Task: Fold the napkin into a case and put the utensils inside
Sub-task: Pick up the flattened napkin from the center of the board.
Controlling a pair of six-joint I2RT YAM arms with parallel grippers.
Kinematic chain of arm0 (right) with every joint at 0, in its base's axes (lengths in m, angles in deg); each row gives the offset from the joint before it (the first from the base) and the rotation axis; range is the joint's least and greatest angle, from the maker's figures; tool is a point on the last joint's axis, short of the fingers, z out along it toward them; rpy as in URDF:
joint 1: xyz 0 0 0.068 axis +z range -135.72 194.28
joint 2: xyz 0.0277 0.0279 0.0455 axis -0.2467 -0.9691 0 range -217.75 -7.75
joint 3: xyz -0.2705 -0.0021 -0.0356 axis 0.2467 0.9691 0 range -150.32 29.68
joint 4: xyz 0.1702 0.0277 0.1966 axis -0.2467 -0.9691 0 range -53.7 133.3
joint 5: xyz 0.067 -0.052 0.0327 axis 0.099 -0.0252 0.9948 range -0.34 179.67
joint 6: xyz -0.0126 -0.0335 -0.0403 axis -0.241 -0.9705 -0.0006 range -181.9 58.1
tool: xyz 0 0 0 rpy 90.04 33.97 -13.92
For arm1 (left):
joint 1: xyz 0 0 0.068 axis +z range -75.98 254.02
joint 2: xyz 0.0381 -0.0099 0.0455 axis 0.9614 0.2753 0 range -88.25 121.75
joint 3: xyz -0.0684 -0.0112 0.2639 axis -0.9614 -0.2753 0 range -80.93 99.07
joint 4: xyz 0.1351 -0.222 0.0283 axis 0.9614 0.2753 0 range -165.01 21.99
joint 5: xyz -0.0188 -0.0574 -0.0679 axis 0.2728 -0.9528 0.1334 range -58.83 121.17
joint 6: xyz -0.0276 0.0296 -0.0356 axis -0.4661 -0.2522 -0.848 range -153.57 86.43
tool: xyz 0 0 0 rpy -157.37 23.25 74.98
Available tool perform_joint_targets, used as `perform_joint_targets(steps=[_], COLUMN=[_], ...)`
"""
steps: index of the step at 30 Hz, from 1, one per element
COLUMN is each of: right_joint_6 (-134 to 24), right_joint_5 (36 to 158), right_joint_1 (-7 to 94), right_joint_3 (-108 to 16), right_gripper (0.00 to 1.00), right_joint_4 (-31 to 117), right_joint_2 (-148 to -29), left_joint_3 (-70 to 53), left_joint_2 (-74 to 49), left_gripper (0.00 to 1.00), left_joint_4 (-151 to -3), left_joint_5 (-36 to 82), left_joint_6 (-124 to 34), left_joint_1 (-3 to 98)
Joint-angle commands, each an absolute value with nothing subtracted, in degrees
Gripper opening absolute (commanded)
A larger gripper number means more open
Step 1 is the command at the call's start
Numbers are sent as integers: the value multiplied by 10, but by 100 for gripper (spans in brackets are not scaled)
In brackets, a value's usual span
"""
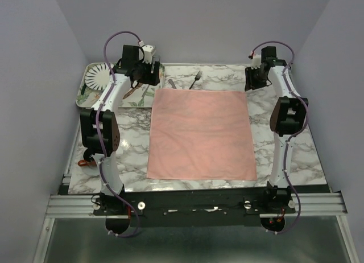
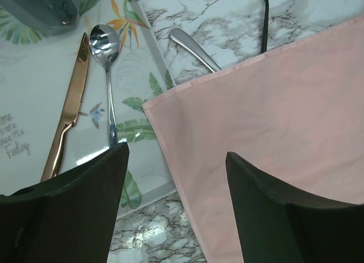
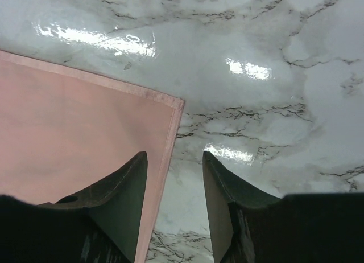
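The salmon-pink napkin (image 1: 202,135) lies flat and unfolded on the marble table (image 1: 248,157). My left gripper (image 1: 152,82) hangs open over its far left corner. In the left wrist view the napkin (image 2: 273,103) has its left edge running between the spread fingers of the left gripper (image 2: 177,150). My right gripper (image 1: 253,83) is open at the far right corner. There the right gripper (image 3: 174,153) straddles the right edge of the napkin (image 3: 74,132), and nothing is pinched. The fork (image 1: 196,78) lies just beyond the far edge. A plain silver handle (image 2: 192,48) disappears under that edge.
A floral tray (image 1: 136,98) at the back left carries a striped plate (image 1: 98,76). On the tray (image 2: 34,86) lie a silver spoon (image 2: 106,52) and a brown-handled knife (image 2: 71,103). Grey walls close in the table on three sides.
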State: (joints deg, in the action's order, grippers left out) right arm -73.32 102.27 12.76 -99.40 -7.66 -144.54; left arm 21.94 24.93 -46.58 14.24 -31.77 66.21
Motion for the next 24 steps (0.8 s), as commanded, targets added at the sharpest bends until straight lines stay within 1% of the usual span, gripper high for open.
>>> perform_joint_targets(steps=[1,21,24], right_joint_6=[-710,-712,-714], right_joint_5=[1015,982,975], right_joint_1=[126,142,156], right_joint_3=[-1016,-1058,-1064], right_gripper=[52,52,48], right_joint_4=[-65,-79,-81], right_joint_2=[-1482,-1557,-1564], left_joint_3=[216,201,202], left_joint_2=[264,276,278], left_gripper=[82,85,85], left_joint_4=[-472,-491,-491], left_joint_5=[156,143,141], left_joint_6=[-331,-332,-331], left_joint_1=[668,691,695])
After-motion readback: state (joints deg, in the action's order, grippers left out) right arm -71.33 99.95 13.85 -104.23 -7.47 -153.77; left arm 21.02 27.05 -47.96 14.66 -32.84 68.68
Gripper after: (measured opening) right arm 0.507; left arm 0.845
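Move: The napkin lies flat. Its far right corner is about 2 cm ahead of the right hand, level with it sideways and some 8 cm below; the fork lies roughly 20 cm to that hand's left and 7 cm ahead. From the left hand, the napkin's far left corner is about 6 cm ahead, 1 cm left and 18 cm below. The spoon is 4 cm left of that corner and level with it, the steel knife end 6 cm right and 2 cm farther out. Down goes the right hand, some 6 cm and almost straight, towards the napkin's far right corner, fast at first and then more slowly, its fingers tipping up about 5 degrees and staying half open. The left hand, still well above the far left corner, eases left and down by about 2 cm each with its fingers wide open. ##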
